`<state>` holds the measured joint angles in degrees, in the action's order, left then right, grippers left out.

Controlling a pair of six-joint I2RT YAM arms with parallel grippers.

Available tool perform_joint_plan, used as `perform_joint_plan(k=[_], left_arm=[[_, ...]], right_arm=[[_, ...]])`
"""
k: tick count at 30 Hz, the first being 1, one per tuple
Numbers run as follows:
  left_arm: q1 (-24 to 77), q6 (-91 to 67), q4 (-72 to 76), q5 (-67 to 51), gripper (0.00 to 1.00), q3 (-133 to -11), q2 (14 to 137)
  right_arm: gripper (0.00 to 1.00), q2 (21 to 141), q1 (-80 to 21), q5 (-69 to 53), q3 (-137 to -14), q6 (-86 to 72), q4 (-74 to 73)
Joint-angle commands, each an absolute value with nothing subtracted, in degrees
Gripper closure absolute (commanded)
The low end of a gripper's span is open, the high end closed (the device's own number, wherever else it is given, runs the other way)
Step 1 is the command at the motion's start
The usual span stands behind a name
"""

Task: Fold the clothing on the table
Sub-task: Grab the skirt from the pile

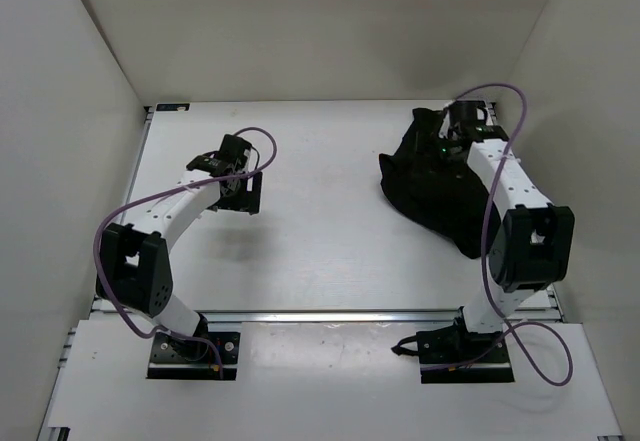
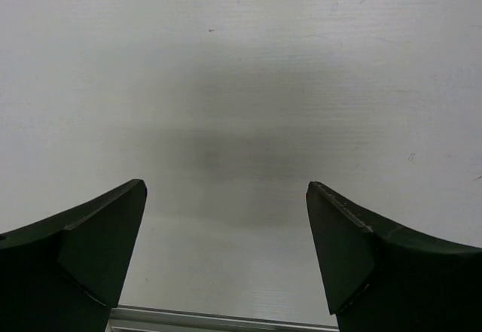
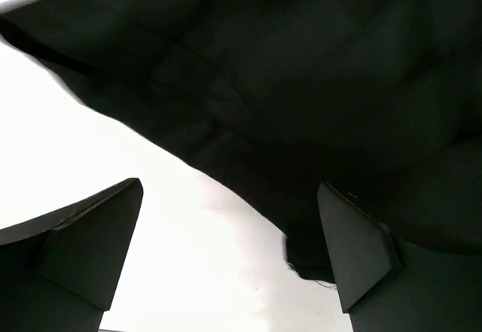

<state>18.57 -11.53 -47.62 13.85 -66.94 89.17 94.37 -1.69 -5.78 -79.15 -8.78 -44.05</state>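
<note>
The clothing [image 1: 430, 189] is a crumpled black heap on the right back part of the white table [image 1: 320, 241]. My right gripper [image 1: 453, 141] hovers over its far end, jaws open. In the right wrist view the clothing [image 3: 301, 83] fills the top and right, its edge running down between the fingers, and my right gripper [image 3: 230, 183] grips nothing. My left gripper [image 1: 240, 191] stands open over bare table on the left, far from the clothing. The left wrist view shows only the table [image 2: 241, 83] between the wide-apart fingers of my left gripper [image 2: 226, 185].
White walls close the table in on the left [image 1: 60, 141], back [image 1: 320, 31] and right [image 1: 590, 131]. A metal rail [image 1: 330, 315] runs along the near edge in front of the arm bases; it also shows as a rail [image 2: 226, 318] in the left wrist view.
</note>
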Motion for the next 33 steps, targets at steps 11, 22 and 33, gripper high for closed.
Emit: perform_joint_plan(k=[11,22,33], left_arm=[[16.35,-9.67,-45.79,10.99,0.01,-66.71,86.05],[15.12,-6.94,-45.88,10.81,0.01,-66.36,85.78],[14.15,-6.85,-46.49,6.6,0.01,-67.58,84.81]], right_arm=[[0.01,116.18,-17.4,7.2,-110.46,-7.03,-52.12],[0.16,123.56,-18.19,8.96,-113.98,-8.0,-53.7],[1.0,122.26,-15.38,-3.68,-121.63,-6.94,-51.94]])
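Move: Ahead and to the left of the right hand, about 8 cm farther out, 10 cm left and 5 cm below, is the left corner of the dark skirt. The skirt pile's middle is some 5 cm ahead of that hand and 4 cm right, also about 5 cm down; its far tip is roughly 17 cm ahead and 3 cm left. From the idle left hand the corner lies about 14 cm ahead and 26 cm right, slightly lower. Swinging about 10 cm left and 8 cm forward over the pile's left part, the open right hand rises slightly, then sinks some 7 cm onto the skirt's left corner, turning a little counter-clockwise and rolling its left side down about 15 degrees. The fingers shut fully from wide open, pinch the cloth there and begin a very small lift. ##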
